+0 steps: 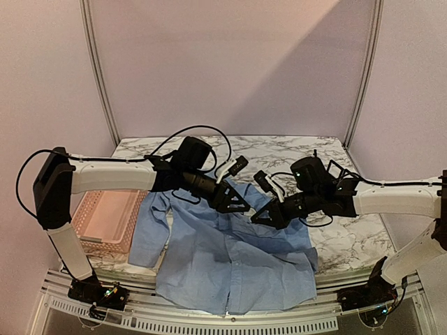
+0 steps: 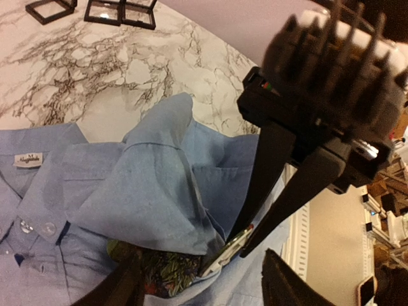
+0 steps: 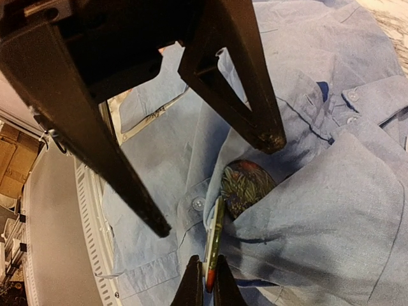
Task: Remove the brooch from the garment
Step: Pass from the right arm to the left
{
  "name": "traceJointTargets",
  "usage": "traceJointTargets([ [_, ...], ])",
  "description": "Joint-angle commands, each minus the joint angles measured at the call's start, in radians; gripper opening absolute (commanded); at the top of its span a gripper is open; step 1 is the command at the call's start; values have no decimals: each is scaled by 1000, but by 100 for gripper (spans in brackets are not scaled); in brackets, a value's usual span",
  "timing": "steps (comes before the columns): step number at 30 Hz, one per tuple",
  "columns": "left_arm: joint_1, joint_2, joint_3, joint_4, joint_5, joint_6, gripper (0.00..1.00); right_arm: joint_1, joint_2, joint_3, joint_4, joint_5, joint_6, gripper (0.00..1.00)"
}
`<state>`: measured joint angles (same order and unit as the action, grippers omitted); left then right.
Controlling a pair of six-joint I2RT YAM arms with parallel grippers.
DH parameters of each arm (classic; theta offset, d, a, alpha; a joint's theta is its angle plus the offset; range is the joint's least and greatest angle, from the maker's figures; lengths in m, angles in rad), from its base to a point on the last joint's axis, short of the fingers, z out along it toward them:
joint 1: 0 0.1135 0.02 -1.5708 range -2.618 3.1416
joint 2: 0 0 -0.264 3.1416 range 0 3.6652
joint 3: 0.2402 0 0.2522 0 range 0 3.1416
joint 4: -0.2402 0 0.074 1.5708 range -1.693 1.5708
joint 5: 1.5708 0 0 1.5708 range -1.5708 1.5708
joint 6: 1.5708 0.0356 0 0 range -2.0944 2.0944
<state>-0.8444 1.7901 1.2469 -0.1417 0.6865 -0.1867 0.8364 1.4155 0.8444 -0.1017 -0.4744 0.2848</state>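
Note:
The garment (image 1: 230,258) is a light blue shirt spread on the marble table, bunched into folds near the collar (image 2: 146,185). The brooch (image 3: 245,185) is a round green-and-red patterned disc half tucked under a fold (image 2: 166,271). A thin white-backed, red-tipped edge (image 3: 213,245) sticks out beside it. My right gripper (image 3: 205,271) is shut on that edge, and its fingers (image 2: 274,185) show in the left wrist view. My left gripper (image 2: 204,284) is open, its fingers (image 3: 159,223) on either side of the fold and holding nothing. Both grippers meet over the shirt's chest (image 1: 248,211).
A pink plastic basket (image 1: 108,220) sits left of the shirt. Small black square frames (image 2: 121,11) lie on the marble table (image 1: 293,150) beyond the collar. The table's front rail (image 1: 230,317) runs just below the shirt's hem.

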Motion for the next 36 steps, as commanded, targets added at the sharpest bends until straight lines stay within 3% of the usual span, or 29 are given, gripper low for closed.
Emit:
traceJointTargets([
  [1, -16, 19, 21, -19, 21, 8, 54, -7, 13, 26, 1, -35, -12, 0],
  [6, -16, 27, 23, -19, 42, 5, 42, -15, 10, 22, 8, -37, -10, 0],
  [10, -18, 47, 28, -15, 43, -9, 48, -16, 10, 24, 16, -52, -9, 0],
  [14, -21, 69, 30, 11, 62, -39, 48, -17, 4, 22, 25, -54, -8, 0],
  [20, -22, 72, 29, 16, 73, -41, 30, -16, 2, 20, 35, -56, -3, 0],
  [28, -27, 77, 28, 22, 113, -44, 22, -16, 15, 28, 20, -70, -11, 0],
  [34, -31, 78, 32, 15, 128, -41, 2, -17, 6, 21, 27, -24, -8, 0],
  [36, -31, 78, 33, 13, 130, -39, 0, -18, -18, 4, 57, 2, 1, 6],
])
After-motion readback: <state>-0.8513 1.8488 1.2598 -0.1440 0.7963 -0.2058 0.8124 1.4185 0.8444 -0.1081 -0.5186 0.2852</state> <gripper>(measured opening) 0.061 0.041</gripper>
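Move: The right hand still holds the brooch, its middle about 1 cm to that hand's left. The left hand's fingers, its goal, lie about 4 cm left, 2 cm ahead and 1 cm higher. From the left hand the brooch is some 3 cm right, 2 cm back and 2 cm below. On the shirt, roughly 7 cm below the left hand, are a dark round patch 1 cm ahead and 1 cm right, and a green patch 5 cm ahead and 2 cm right. Back and down by about 2 cm, with a slight shift right, the left hand eases its half-open fingers around the brooch's free end while the wrist turns some 5 to 10 degrees; it then closes them almost fully and pinches the edge. The right hand stays in place and keeps its grip on the other end. ##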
